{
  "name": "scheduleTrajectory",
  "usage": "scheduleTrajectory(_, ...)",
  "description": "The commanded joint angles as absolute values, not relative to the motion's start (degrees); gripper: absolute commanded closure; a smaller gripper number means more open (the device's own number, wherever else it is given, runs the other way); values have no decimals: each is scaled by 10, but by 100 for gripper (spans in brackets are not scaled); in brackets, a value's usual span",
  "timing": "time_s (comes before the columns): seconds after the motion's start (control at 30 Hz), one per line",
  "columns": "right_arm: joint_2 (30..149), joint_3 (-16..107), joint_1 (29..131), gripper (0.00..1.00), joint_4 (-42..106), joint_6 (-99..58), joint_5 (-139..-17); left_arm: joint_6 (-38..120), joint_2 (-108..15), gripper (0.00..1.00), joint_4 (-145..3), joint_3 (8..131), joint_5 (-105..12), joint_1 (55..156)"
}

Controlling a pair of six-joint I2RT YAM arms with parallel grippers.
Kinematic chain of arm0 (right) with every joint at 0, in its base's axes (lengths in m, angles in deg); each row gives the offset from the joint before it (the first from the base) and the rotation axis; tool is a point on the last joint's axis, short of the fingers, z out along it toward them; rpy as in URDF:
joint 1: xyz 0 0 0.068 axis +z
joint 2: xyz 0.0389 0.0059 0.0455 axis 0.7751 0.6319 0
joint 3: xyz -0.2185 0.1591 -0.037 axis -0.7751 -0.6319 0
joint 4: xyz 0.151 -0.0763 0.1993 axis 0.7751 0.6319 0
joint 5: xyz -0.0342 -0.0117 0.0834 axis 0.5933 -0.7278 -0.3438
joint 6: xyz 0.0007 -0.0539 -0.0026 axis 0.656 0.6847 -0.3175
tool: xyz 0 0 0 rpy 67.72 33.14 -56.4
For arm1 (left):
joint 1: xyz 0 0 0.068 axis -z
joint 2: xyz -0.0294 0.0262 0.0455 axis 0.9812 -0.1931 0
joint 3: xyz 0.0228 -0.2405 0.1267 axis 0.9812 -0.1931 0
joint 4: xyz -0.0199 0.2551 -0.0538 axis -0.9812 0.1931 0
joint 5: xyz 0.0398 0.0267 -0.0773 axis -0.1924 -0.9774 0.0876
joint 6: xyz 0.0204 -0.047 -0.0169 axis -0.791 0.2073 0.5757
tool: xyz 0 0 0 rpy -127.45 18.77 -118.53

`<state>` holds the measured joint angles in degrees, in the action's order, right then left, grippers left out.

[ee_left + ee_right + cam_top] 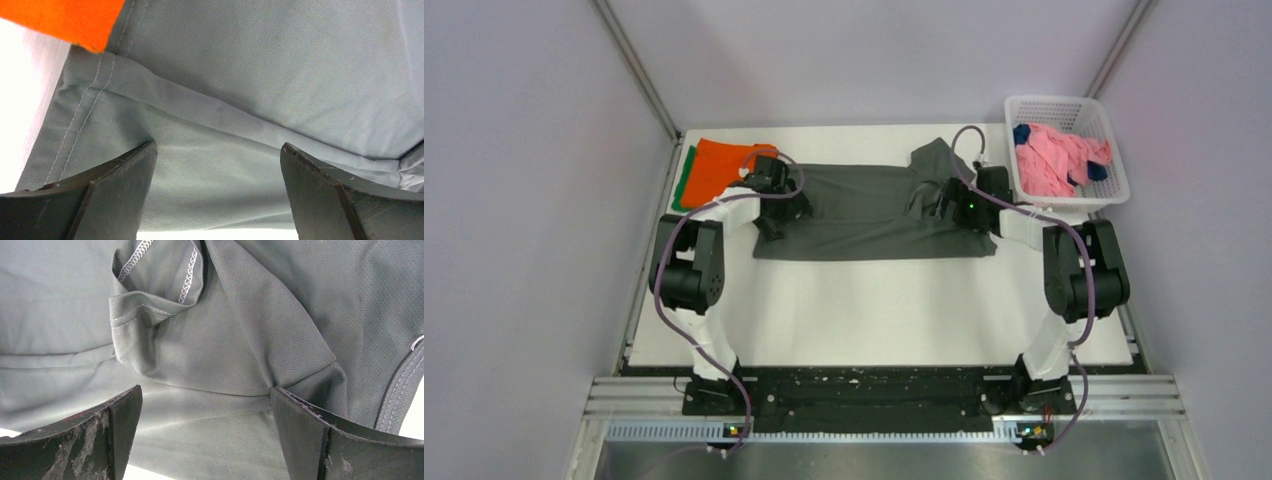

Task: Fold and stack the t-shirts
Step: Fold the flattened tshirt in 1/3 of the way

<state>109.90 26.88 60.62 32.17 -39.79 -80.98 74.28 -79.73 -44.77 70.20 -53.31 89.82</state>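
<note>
A dark olive-grey t-shirt (869, 210) lies spread flat across the far half of the white table. My left gripper (776, 213) hangs open over its left end, near the hem (80, 125), with cloth between the fingers but ungripped. My right gripper (944, 205) stands open over the crumpled right end, by a sleeve fold (150, 305). A folded orange t-shirt (724, 165) rests on a green t-shirt (684, 180) at the far left. Pink t-shirt (1054, 160) and navy t-shirt (1022, 133) cloth lie bunched in the basket.
A white lattice basket (1114, 190) stands at the far right corner. Grey walls close in the table on three sides. The arm bases sit on a black rail (874, 390) at the near edge.
</note>
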Motion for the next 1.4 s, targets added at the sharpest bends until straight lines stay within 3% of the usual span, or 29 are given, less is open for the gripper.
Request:
scheduleTrajectory(0.0, 1013, 155, 602, 1, 356, -448, -788, 758, -750, 1, -461, 606, -540, 900)
scheduleTrajectory(0.17, 880, 67, 603, 1, 413, -466, -777, 781, -632, 1, -485, 457, -532, 922)
scheduleTrajectory(0.43, 649, -70, 649, 1, 572, -519, -782, 897, -386, 1, -418, 235, -573, 1042)
scheduleTrajectory(0.6, 560, -34, 720, 1, 608, -547, -759, 934, -236, 1, -357, 198, -582, 1058)
scheduleTrajectory(0.87, 638, 24, 754, 1, 539, -517, -762, 894, -189, 1, -326, 285, -697, 1057)
scheduleTrajectory(1.03, 722, 46, 791, 1, 494, -515, -742, 863, -265, 1, -336, 345, -745, 1045)
scheduleTrajectory(1.37, 906, 122, 798, 1, 327, -529, -765, 792, -446, 1, -420, 445, -675, 942)
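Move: Both open grippers rest on the flat dark green t-shirt. Its middle lies about 19 cm right and 5 cm ahead of the left hand, and some 18 cm left and 3 cm ahead of the right. The folded stack is roughly 17 cm ahead and 14 cm left of the left hand. From the right hand, the loose sleeve end is about 6 cm ahead and 8 cm left, and the basket 17 cm ahead, 25 cm right. Keeping their open fingers pressed down on the front folded strip, both hands haul the t-shirt straight back together at an even height, quickly, for about 23 cm towards the near table edge. Both then lift some 4 cm clear and turn forward: the left stays up and heads forward-left about 9 cm towards the shirt's far left corner, tilting and turning slightly counter-clockwise, while the right shifts left and a little forward and drops again to cloth level at the loose sleeve end, fingers still wide. ##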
